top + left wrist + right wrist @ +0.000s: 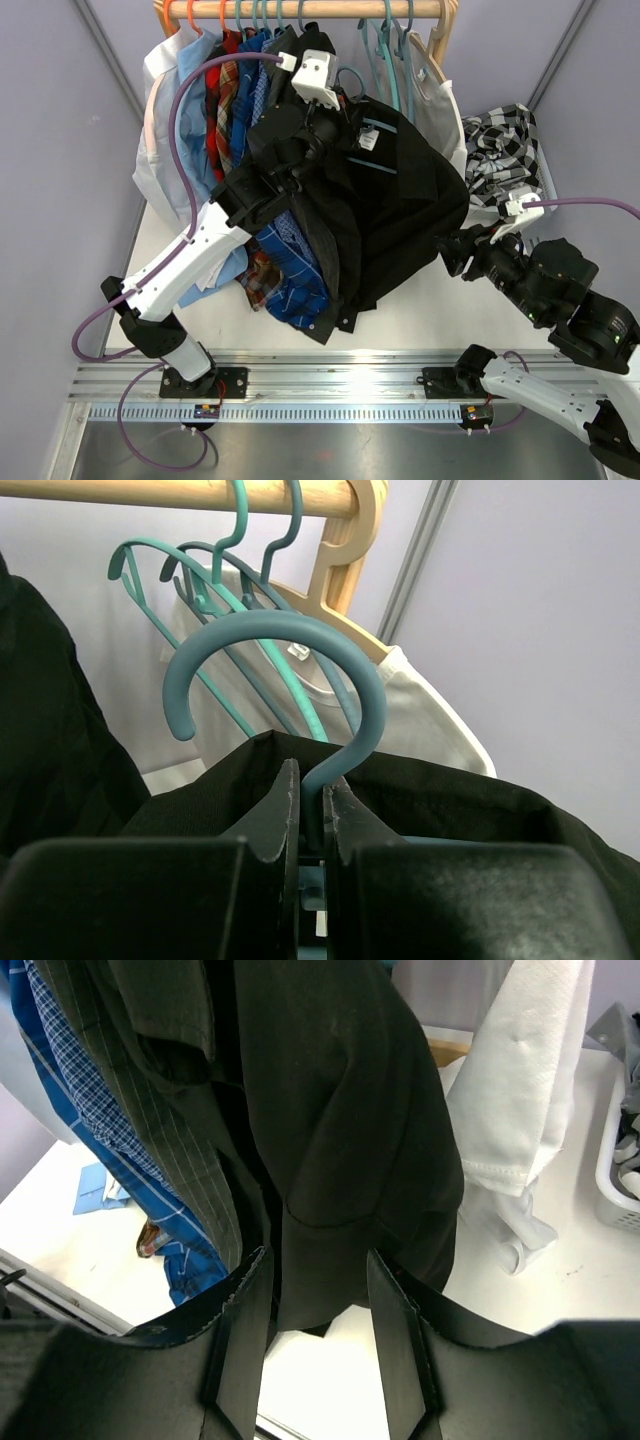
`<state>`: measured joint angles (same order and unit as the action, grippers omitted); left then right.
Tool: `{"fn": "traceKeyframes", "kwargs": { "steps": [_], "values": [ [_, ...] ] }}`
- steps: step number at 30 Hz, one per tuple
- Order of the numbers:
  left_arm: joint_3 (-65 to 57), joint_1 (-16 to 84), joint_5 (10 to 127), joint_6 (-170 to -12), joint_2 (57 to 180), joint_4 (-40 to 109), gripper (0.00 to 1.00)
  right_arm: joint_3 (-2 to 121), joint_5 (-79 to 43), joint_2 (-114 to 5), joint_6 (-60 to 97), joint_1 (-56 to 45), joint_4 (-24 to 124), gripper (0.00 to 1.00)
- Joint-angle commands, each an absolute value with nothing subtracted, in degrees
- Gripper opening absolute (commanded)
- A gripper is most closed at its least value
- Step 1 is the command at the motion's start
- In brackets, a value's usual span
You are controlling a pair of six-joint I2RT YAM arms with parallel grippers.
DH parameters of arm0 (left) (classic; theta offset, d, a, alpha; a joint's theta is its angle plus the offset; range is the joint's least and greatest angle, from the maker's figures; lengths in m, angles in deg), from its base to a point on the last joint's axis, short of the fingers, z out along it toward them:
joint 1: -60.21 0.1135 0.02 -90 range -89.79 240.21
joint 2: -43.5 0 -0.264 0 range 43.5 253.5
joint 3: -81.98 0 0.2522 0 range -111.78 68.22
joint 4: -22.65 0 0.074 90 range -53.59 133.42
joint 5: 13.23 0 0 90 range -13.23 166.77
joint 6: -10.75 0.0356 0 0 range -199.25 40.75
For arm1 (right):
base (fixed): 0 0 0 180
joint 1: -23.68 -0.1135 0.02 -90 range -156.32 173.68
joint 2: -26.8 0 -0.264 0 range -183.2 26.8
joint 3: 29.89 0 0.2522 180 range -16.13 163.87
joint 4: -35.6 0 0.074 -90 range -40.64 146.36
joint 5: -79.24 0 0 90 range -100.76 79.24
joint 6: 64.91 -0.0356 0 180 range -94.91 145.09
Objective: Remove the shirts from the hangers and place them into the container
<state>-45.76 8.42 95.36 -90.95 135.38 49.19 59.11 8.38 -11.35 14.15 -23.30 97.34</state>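
My left gripper is shut on the stem of a grey-blue hanger, whose hook hangs free below the wooden rod. A black shirt is draped on that hanger. In the top view the left gripper is high near the rod. My right gripper is open at the shirt's lower right edge. The black shirt's hem hangs between the spread fingers without being pinched. The white container at the right holds a black-and-white check shirt.
More shirts hang on the rod's left half: white, red plaid, blue check. Empty teal hangers and a grey-blue hanger with a white shirt hang on the right. A blue check shirt trails onto the table.
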Motion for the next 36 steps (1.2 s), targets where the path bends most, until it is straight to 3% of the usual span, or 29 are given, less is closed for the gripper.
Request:
{"fn": "traceKeyframes", "kwargs": {
  "steps": [1,11,13,16,17,28,36],
  "values": [
    [-46.6,8.7,93.7,-93.1,133.4,42.5,0.00,58.2,6.6,-10.3,15.0,-23.3,91.2,0.49],
    [-40.9,8.6,87.4,-99.9,128.9,40.7,0.00,53.0,10.9,-10.8,17.7,-23.4,87.2,0.48],
    [-40.7,8.5,87.2,-100.0,128.5,40.8,0.00,51.6,11.4,-10.8,18.0,-23.4,85.7,0.39],
    [-41.0,8.6,87.5,-99.4,128.6,41.0,0.00,50.8,12.7,-10.4,17.9,-23.4,84.5,0.05],
    [-41.0,8.5,88.2,-99.2,128.5,41.1,0.00,50.9,12.9,-10.3,17.8,-23.4,84.6,0.00],
    [-38.2,8.6,95.0,-92.3,127.0,42.8,0.00,59.6,26.0,-1.7,18.1,-23.4,91.9,0.00],
    [-36.5,8.7,96.5,-90.8,126.1,42.0,0.00,60.9,51.1,5.1,18.2,-23.4,87.9,0.00]
  ]
}}
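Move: The black shirt's near right-hand edge is right in front of the open right fingers, about 3 cm ahead, 1 cm left and 2 cm lower. The white shirt hangs roughly 20 cm straight ahead of that hand; the pinstriped shirt is some 16 cm left and 8 cm ahead of it. The container sits low, about 28 cm ahead and 14 cm right. From the left hand, already gripping the hanger hook, the edge lies about 13 cm back, 12 cm right and 16 cm below. The black shirt's edge is pinched as the right hand eases about 2 cm forward and down and shuts its fingers. It then pulls the cloth some 13 cm to the right, also rising and drawing back, turning clockwise roughly 25 degrees and tipping up. The left hand keeps hold of the hanger hook, giving a couple of centimetres back and down. ##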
